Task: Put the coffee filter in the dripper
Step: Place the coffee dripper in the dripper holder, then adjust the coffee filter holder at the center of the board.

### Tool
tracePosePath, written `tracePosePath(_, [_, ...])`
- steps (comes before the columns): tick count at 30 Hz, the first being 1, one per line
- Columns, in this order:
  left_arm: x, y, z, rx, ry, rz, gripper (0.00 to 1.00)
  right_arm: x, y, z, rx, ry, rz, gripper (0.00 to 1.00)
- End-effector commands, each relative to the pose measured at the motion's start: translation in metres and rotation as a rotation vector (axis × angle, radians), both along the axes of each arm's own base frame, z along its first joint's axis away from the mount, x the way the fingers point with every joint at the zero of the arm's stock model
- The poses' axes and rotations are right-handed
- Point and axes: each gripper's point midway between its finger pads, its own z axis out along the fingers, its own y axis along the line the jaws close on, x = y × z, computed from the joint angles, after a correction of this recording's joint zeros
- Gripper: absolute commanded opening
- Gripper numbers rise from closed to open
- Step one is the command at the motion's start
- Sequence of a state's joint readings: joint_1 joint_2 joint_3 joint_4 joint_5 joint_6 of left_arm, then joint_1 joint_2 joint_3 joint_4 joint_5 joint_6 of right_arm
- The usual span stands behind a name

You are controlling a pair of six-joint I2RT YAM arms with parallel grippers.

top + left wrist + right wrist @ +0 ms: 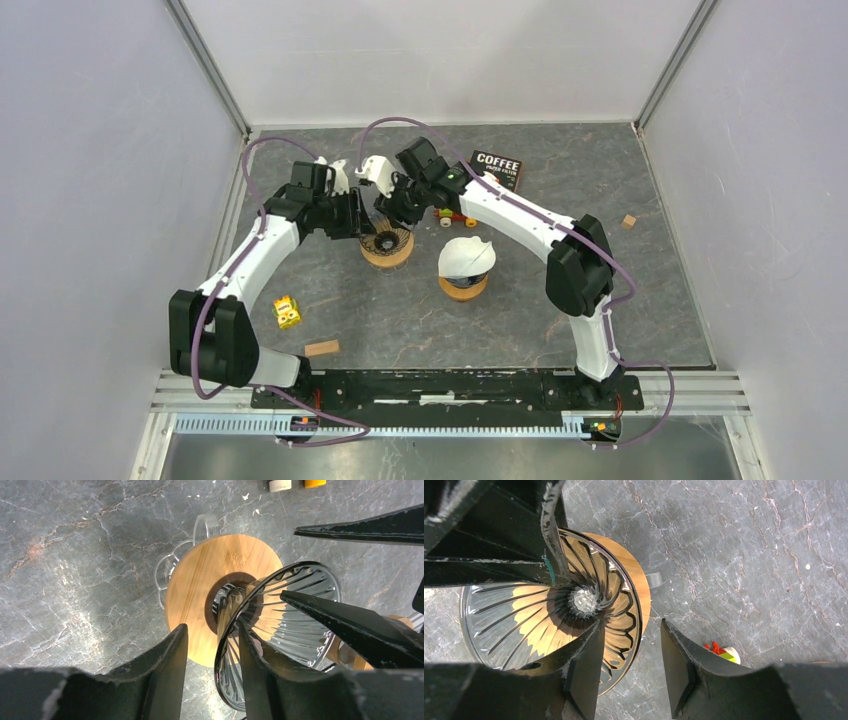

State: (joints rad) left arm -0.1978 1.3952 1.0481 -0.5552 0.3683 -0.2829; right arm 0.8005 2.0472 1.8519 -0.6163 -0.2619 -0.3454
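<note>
A clear ribbed glass dripper on a round wooden base stands mid-table with no paper in it. Both grippers meet over it. My left gripper is open and straddles the dripper's rim, one finger outside and one inside the cone. My right gripper is open too and straddles the opposite side of the dripper's rim, with a gap on each side. A white coffee filter sits in a second wooden-based dripper to the right, apart from both grippers.
A black coffee filter box lies at the back. A small toy sits behind the right dripper. Front left are a yellow cube and a wooden block. A small wooden cube lies far right.
</note>
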Motion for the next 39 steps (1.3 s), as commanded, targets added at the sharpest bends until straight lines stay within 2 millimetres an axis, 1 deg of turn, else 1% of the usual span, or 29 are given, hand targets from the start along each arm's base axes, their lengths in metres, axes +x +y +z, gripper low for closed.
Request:
tracePosePath(1, [0.01, 0.001, 0.023, 0.017, -0.085, -0.043, 0.5, 0.007, 0.005, 0.02, 0.038, -0.028, 0.005, 0.52])
tracePosePath(5, [0.009, 0.0, 0.028, 0.01, -0.093, -0.044, 0.52, 0.008, 0.002, 0.03, 0.05, -0.04, -0.001, 0.57])
tracePosePath(8, [0.009, 0.0, 0.036, 0.011, -0.108, -0.046, 0.55, 0.011, -0.001, 0.044, 0.07, -0.06, -0.009, 0.63])
tracePosePath(11, [0.01, 0.001, 0.05, 0.013, -0.149, -0.058, 0.6, 0.012, -0.006, 0.069, 0.11, -0.089, -0.011, 0.69])
tracePosePath(14, [0.01, 0.002, 0.066, 0.023, -0.201, -0.082, 0.7, 0.01, -0.012, 0.097, 0.149, -0.125, -0.011, 0.76])
tracePosePath(17, [0.011, 0.005, 0.082, 0.035, -0.246, -0.084, 0.78, 0.012, -0.019, 0.126, 0.189, -0.175, -0.026, 0.79])
tracePosePath(20, [0.012, 0.008, 0.1, 0.041, -0.293, -0.08, 0.83, 0.023, -0.036, 0.159, 0.236, -0.225, -0.075, 0.79])
tracePosePath(22, [0.013, 0.01, 0.111, 0.045, -0.324, -0.077, 0.84, 0.039, -0.055, 0.178, 0.263, -0.256, -0.13, 0.8])
tracePosePath(24, [0.014, 0.011, 0.123, 0.048, -0.358, -0.077, 0.86, 0.062, -0.083, 0.187, 0.27, -0.276, -0.207, 0.82])
tracePosePath(25, [0.015, 0.011, 0.127, 0.051, -0.371, -0.078, 0.87, 0.073, -0.097, 0.186, 0.265, -0.281, -0.249, 0.82])
tracePosePath(27, [0.015, 0.011, 0.136, 0.049, -0.397, -0.081, 0.87, 0.094, -0.122, 0.177, 0.236, -0.291, -0.326, 0.83])
tracePosePath(28, [0.016, 0.01, 0.14, 0.047, -0.407, -0.084, 0.88, 0.105, -0.135, 0.17, 0.211, -0.302, -0.367, 0.84])
tracePosePath(30, [0.016, 0.008, 0.147, 0.037, -0.427, -0.093, 0.89, 0.123, -0.15, 0.148, 0.151, -0.316, -0.419, 0.85])
tracePosePath(33, [0.018, 0.007, 0.154, 0.029, -0.458, -0.098, 0.9, 0.144, -0.159, 0.118, 0.089, -0.345, -0.458, 0.85])
tracePosePath(35, [0.02, 0.009, 0.158, 0.038, -0.482, -0.091, 0.9, 0.157, -0.158, 0.101, 0.058, -0.356, -0.464, 0.85])
tracePosePath(39, [0.024, 0.013, 0.159, 0.066, -0.505, -0.078, 0.9, 0.185, -0.158, 0.058, -0.019, -0.364, -0.474, 0.84])
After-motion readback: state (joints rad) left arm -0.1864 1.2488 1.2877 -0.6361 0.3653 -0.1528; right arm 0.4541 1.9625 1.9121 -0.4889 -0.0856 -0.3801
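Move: The clear dripper's middle lies about 4 cm to the right of the left hand, 1 cm back and 3 cm below it; from the right hand it is some 4 cm back, 1 cm left and 4 cm below. From the right hand the coffee filter box is roughly 11 cm ahead, 20 cm right and 9 cm down, the toy car 5 cm ahead, 14 cm right and 10 cm down, and the filter-lined blue dripper 11 cm back, 15 cm right and 3 cm down. Both hands, already half open astride the clear dripper's rim, spread their fingers nearly full and, after a slow start, come clear of it, the left rising almost straight up about 13 cm while its fingertips swing some 20 degrees further down. The right climbs too, then sweeps forward and right past the toy car towards the coffee filter box, turning clockwise, and sinks again to end about 16 cm forward, 16 cm right and 9 cm higher, open above the table near the box. ##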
